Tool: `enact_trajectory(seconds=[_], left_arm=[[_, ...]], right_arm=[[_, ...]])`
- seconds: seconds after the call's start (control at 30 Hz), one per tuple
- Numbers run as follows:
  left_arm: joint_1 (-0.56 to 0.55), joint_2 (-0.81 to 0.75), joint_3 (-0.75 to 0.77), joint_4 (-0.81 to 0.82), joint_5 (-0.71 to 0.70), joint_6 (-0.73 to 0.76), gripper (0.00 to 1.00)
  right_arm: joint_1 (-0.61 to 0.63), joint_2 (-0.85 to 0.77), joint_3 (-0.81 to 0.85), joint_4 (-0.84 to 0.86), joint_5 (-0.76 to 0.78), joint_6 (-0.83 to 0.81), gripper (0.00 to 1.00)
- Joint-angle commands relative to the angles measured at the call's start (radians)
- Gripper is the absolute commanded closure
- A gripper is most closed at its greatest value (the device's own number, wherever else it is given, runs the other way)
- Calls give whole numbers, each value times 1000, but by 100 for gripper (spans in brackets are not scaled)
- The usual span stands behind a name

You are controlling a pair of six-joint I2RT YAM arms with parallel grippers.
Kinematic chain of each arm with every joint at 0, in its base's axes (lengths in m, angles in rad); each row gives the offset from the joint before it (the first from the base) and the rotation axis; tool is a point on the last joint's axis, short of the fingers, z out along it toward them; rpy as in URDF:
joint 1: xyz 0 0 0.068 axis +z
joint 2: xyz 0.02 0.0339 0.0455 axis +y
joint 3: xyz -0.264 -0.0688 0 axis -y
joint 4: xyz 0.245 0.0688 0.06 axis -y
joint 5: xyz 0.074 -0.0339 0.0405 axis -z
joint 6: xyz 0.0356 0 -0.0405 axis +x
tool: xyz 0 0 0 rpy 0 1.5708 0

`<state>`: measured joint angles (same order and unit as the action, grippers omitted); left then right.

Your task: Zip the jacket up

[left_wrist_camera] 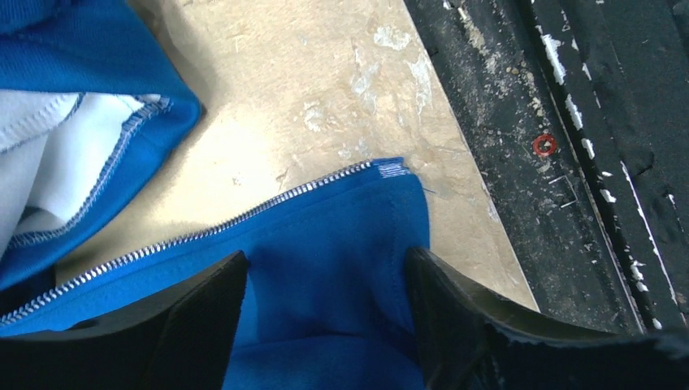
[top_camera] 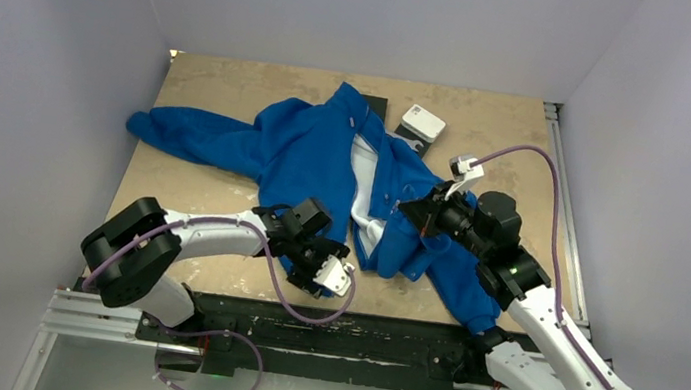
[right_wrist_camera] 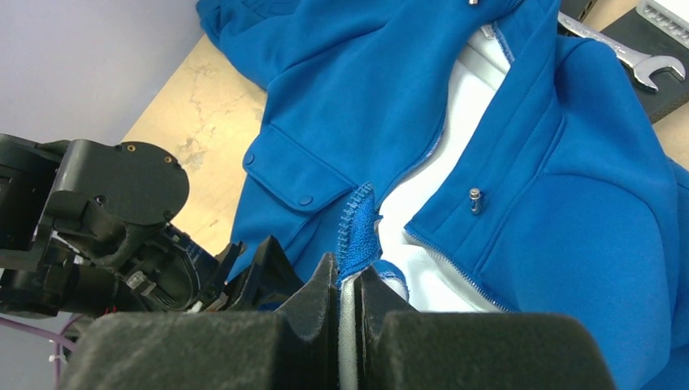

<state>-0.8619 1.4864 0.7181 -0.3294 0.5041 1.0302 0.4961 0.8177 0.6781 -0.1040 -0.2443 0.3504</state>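
The royal-blue jacket (top_camera: 307, 150) lies spread on the table, its front apart and white lining (top_camera: 365, 172) showing. My left gripper (top_camera: 332, 254) is at the jacket's near hem. In the left wrist view its jaws (left_wrist_camera: 325, 253) stand apart astride a bulge of blue fabric (left_wrist_camera: 341, 211), just below the silvery zipper teeth (left_wrist_camera: 244, 215). My right gripper (top_camera: 410, 207) reaches in from the right. In its wrist view the gripper (right_wrist_camera: 348, 272) is shut on the jacket's front edge (right_wrist_camera: 357, 223), blue zipper tape and white lining pinched between the pads.
A white box (top_camera: 423, 123) rests on a black block (top_camera: 407, 141) at the back, beside a wrench (right_wrist_camera: 626, 53). The table's near edge and a black rail (left_wrist_camera: 569, 122) run close by the left gripper. Grey walls close in both sides.
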Motion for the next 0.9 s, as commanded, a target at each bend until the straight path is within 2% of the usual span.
enact_trajectory(seconds=[0.0,0.17,0.23,0.3,0.37,0.57,0.6,0.87], left_arm=[[-26,45,-13,42,-18,49,35],[-46,74,21,1,-35,27,36],[-54,86,23,-9,-59,30,47],[-55,94,22,-11,-82,35,64],[-56,97,23,10,-104,12,77],[-56,86,88,19,-165,-43,98],[-55,78,105,19,-182,-53,100],[-49,-81,229,-52,-242,-92,100]], right_arm=[[-7,-12,-13,23,-30,10,100],[-7,-14,-17,32,-43,24,100],[-7,-16,-17,38,-47,29,100],[-9,-18,-19,42,-50,31,100],[-8,-17,-18,43,-54,32,100],[-10,-8,-20,42,-58,20,100],[-10,-6,-22,43,-60,19,100],[-12,24,-7,43,-122,-18,100]])
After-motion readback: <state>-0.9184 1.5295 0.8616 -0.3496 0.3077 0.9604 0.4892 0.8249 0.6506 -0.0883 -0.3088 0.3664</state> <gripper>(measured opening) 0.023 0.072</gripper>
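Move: My open left fingers straddle the hem of the jacket's left front panel. Its bottom zip corner lies about 4 cm back and 4 cm to the right, 1 or 2 cm below. The loose tip of the right panel is some 2 cm ahead, 9 cm right and a little below. The tab in my right hand is roughly 10 cm ahead, 13 cm right and 21 cm up. From my right hand, that zip corner is about 12 cm back, 10 cm left and 22 cm below. I ease my left hand about 2 cm to the right, low over the table, shutting the fingers fully to pinch the fabric beside the zip corner. Then I carry it some 4 cm forward and up nearly 3 cm, towards the right panel, tipping the fingers forward about 10 degrees. My right hand keeps its pinch on the tab, sinking only about a centimetre. ##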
